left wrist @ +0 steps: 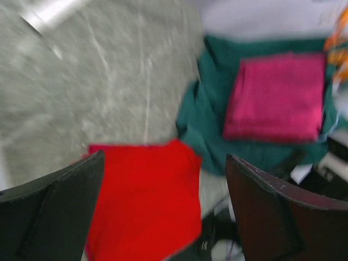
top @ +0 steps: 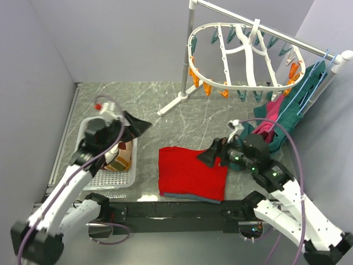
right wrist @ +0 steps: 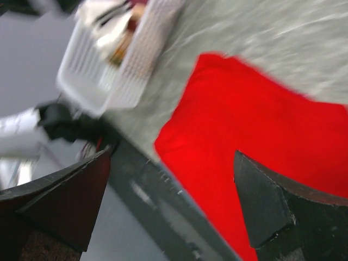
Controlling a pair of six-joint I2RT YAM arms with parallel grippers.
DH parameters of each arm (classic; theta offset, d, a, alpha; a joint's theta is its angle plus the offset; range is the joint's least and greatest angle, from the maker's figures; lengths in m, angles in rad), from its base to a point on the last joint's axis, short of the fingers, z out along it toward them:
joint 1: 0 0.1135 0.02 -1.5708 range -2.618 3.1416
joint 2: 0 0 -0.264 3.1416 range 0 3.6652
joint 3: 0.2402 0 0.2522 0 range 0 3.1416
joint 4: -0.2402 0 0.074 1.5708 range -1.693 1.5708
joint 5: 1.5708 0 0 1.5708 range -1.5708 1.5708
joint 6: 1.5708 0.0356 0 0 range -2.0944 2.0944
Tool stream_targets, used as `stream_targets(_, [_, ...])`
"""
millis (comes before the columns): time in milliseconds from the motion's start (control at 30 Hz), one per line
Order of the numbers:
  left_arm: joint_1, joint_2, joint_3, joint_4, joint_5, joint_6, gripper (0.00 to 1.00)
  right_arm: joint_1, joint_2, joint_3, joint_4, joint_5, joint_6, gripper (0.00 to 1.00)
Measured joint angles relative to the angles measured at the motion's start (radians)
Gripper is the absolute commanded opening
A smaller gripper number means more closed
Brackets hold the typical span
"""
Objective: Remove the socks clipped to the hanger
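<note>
The white oval hanger (top: 242,55) hangs from the rack rail at the back right, and its orange and teal pegs (top: 205,87) dangle with nothing clipped in those I can see. A tan-brown striped sock (top: 119,159) lies in the white basket (top: 102,179) at the left. My left gripper (top: 138,126) is open in the air just above and right of the basket, its jaws wide and empty (left wrist: 164,157). My right gripper (top: 209,153) stands open over the red cloth's right edge, with nothing between its fingers (right wrist: 173,155).
A flat red cloth (top: 190,171) lies at the centre front. Teal and pink garments (top: 281,118) hang on blue hangers at the right. The rack's white post and foot (top: 179,99) stand at the back centre. Grey walls close in left and right.
</note>
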Motion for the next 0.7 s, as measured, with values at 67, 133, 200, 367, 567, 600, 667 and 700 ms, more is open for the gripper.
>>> stream_targets(67, [-0.05, 0.081, 0.002, 0.042, 0.066, 0.024, 0.97, 0.073, 0.024, -0.019, 0.045, 0.003, 0.022, 1.0])
stream_targets(133, [-0.135, 0.136, 0.002, 0.049, 0.076, 0.06, 0.96, 0.123, 0.049, -0.051, 0.121, 0.012, 0.041, 1.0])
stream_targets(200, [-0.235, 0.154, 0.003, 0.05, 0.066, 0.108, 0.96, 0.146, 0.063, -0.104, 0.213, 0.019, 0.062, 1.0])
stream_targets(367, [-0.402, 0.059, -0.09, 0.195, 0.008, 0.17, 0.96, 0.157, 0.049, -0.376, 0.539, 0.051, 0.14, 1.0])
stream_targets(567, [-0.41, -0.18, -0.367, 0.345, -0.06, 0.134, 0.96, 0.169, -0.039, -0.626, 0.832, 0.135, 0.211, 1.0])
stream_targets(600, [-0.41, -0.224, -0.407, 0.349, -0.073, 0.128, 0.96, 0.172, -0.071, -0.661, 0.87, 0.157, 0.216, 1.0])
stream_targets(667, [-0.41, -0.34, -0.489, 0.354, -0.099, 0.108, 0.96, 0.176, -0.156, -0.707, 0.912, 0.206, 0.226, 1.0])
stream_targets(700, [-0.41, -0.404, -0.52, 0.356, -0.114, 0.102, 0.96, 0.176, -0.195, -0.715, 0.923, 0.222, 0.227, 1.0])
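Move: Both hands are empty and open. The socks lie in the white basket, some 11 cm to the left hand's left, about level with it fore and aft and 24 cm below; the basket's middle is roughly 15 cm left. The red cloth is around 21 cm to the left hand's right and 8 cm nearer the base. From the right hand the cloth is about 6 cm left, 2 cm ahead and 23 cm below, the socks some 38 cm left and 11 cm ahead. With nothing in its open fingers, the left hand finishes clearing the basket by swinging about 10 cm to the right while turning clockwise some 25 degrees, then draws back to a total of about 10 cm, sinking and easing partly back left, so that it ends closer to the red cloth's left side. The right hand, also open, shifts about 5 cm left and then sinks nearly 10 cm over the red cloth, its fingertips tilting up some 20 degrees as it lifts slightly and eases back right at the end; neither hand touches a sock. ##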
